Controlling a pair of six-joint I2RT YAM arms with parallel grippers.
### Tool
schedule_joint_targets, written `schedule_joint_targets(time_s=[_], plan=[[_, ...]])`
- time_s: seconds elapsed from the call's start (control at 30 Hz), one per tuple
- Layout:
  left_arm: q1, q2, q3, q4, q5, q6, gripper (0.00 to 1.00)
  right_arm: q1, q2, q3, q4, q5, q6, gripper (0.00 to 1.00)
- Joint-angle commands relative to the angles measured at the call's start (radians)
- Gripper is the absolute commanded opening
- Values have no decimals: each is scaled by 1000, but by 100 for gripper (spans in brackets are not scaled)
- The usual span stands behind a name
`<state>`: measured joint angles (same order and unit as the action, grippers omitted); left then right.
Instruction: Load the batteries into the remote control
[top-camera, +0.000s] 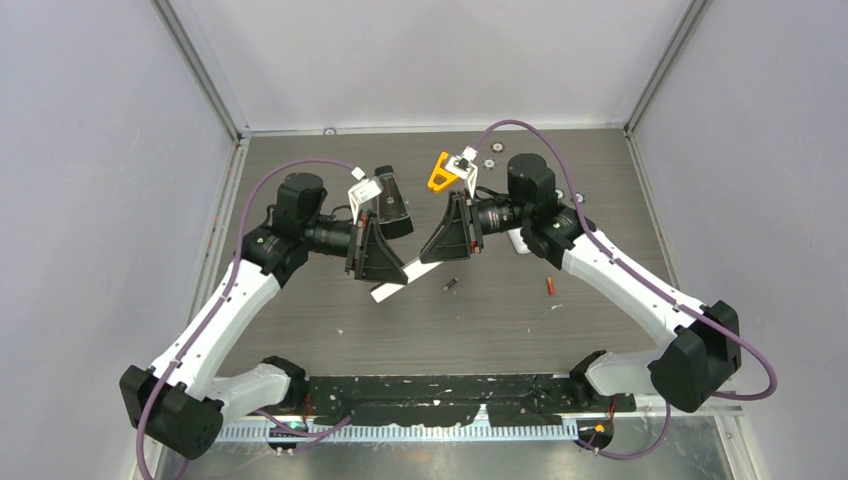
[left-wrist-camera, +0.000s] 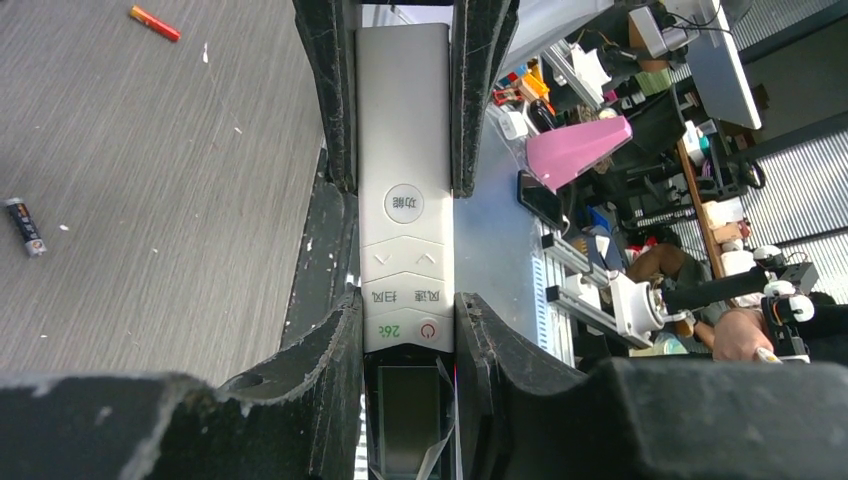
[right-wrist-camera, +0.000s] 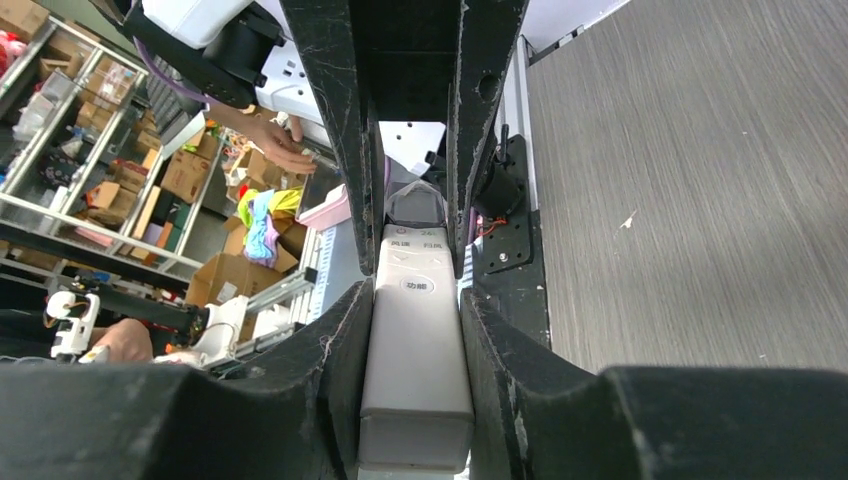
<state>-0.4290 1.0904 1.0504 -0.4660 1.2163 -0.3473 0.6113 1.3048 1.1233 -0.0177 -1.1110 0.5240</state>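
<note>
Both grippers hold the white remote control above mid-table, one at each end. My left gripper is shut on the end with the buttons and display. My right gripper is shut on the plain end, pads against both sides. In the left wrist view the right gripper's fingers show at the top. A dark grey battery lies on the table just right of the remote. A red-orange battery lies further right.
An orange plastic piece and small silver discs lie at the back of the table. A white object lies partly under the right arm. Grey walls close in the left, right and back.
</note>
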Motion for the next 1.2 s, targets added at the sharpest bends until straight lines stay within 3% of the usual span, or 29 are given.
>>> schedule_joint_targets(time_s=[0.0, 0.13, 0.23, 0.53, 0.8, 1.0, 1.17], plan=[[17, -29, 60, 38, -11, 1, 29, 2, -4, -13, 109, 11, 117, 9], [27, -54, 60, 65, -65, 7, 70, 2, -9, -19, 126, 46, 204, 5], [27, -96, 57, 44, -172, 89, 81, 1, 0, -27, 127, 99, 301, 5], [18, -164, -7, -4, -377, 415, 85, -3, 55, -99, 151, 252, 607, 5], [-56, -105, 3, -82, -504, 581, 87, -2, 121, -124, 209, 268, 716, 5], [-70, -31, 30, -158, -558, 609, 87, -2, 136, -113, 218, 258, 719, 5], [-71, 16, 58, -195, -503, 602, 81, -2, 140, -115, 219, 255, 721, 5]])
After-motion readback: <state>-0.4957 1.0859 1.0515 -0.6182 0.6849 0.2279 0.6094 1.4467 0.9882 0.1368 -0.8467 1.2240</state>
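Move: Both hands hold the long white remote in the air; its middle lies right at the left hand's point, and about 4 cm left and 4 cm back of the right hand's. On the table some 25 cm below, the dark battery lies about 10 cm right and 6 cm ahead of the left hand, and the black metronome roughly 25 cm ahead and 4 cm left of that hand. Left opens wide, releasing the remote; right keeps it; both sink and advance 5–7 cm, rolling oppositely 30–45 degrees. ##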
